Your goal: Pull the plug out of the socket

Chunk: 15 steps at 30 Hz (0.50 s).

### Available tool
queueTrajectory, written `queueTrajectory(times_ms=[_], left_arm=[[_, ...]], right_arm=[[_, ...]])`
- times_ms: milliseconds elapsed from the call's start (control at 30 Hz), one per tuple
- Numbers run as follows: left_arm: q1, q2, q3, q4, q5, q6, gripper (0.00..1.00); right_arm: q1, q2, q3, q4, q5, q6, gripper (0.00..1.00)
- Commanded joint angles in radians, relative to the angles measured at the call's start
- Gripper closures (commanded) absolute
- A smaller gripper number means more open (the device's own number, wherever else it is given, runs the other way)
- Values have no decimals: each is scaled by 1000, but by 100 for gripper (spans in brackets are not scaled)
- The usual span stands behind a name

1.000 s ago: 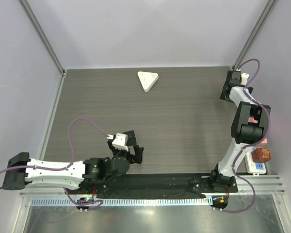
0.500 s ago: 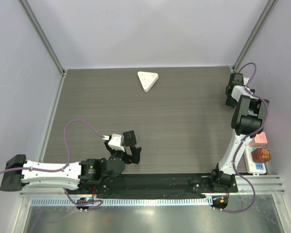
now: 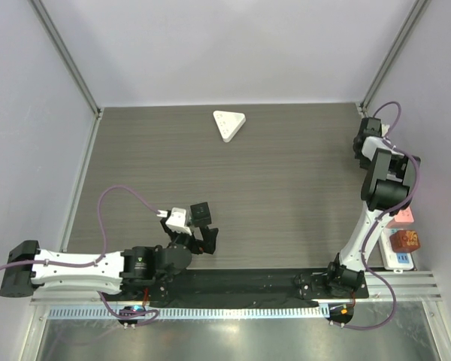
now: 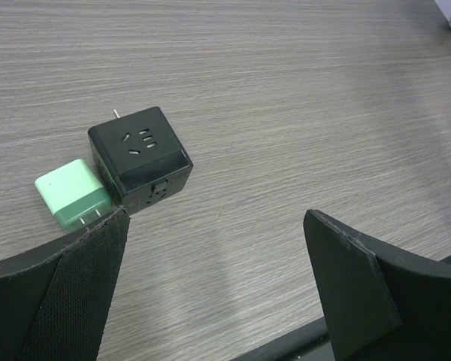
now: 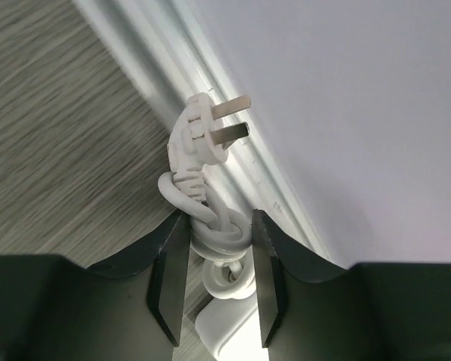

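Note:
A black cube socket [image 4: 139,158] lies on the wood-grain table with a light green plug [image 4: 74,197] set against its left side, prongs toward my left gripper. My left gripper [image 4: 218,286] hangs open just short of them, nothing between its fingers. From above, the cube [image 3: 201,211] sits right by the left gripper [image 3: 203,239], and the green plug is hidden. My right gripper [image 5: 216,233] is at the table's far right edge [image 3: 363,143], shut on a coiled white cord [image 5: 219,235] that ends in a bare white two-prong plug [image 5: 199,139].
A white triangular adapter [image 3: 229,124] lies at the back centre. A white power strip [image 3: 397,257] on the table's right side carries a pink cube [image 3: 400,216] and an orange cube [image 3: 404,241]. The right wall and its metal rail [image 5: 233,158] stand close beside the right gripper.
The right gripper moved up to the right wall and closed on the coiled white cord. The left arm drew back slightly, its gripper still open by the black cube.

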<state>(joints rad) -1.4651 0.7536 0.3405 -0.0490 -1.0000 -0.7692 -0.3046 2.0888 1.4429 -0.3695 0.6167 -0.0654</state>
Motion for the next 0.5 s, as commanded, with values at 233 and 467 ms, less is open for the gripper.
queueTrajectory(times_ms=[233, 467], left_arm=[[-4, 41, 12, 44, -57, 8, 2], [-4, 85, 41, 44, -51, 24, 3]], right_arm=[[377, -38, -53, -45, 104, 87, 78], [593, -82, -90, -52, -36, 228, 78]])
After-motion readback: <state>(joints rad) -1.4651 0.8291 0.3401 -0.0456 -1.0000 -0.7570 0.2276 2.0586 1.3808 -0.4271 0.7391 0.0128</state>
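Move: Right hand grips the white cord bundle at the far end of the power strip, low by the right wall. The clear table it hauls towards lies about 25 cm left and 3 cm forward, some 3 cm lower. The strip's middle is about 22 cm back, in line with the hand; its first red plug is 9 cm back. The triangular socket stands roughly 47 cm left and 18 cm forward. From the left hand, that clear table is about 28 cm ahead, 31 cm right. Sweeping left and gathering speed, the right hand travels about 22 cm level over the table, easing a few centimetres forward, away from the right wall towards the clear table. It turns some 25 degrees counter-clockwise and keeps its pinch on the cord bundle, dragging the power strip by its far end. ##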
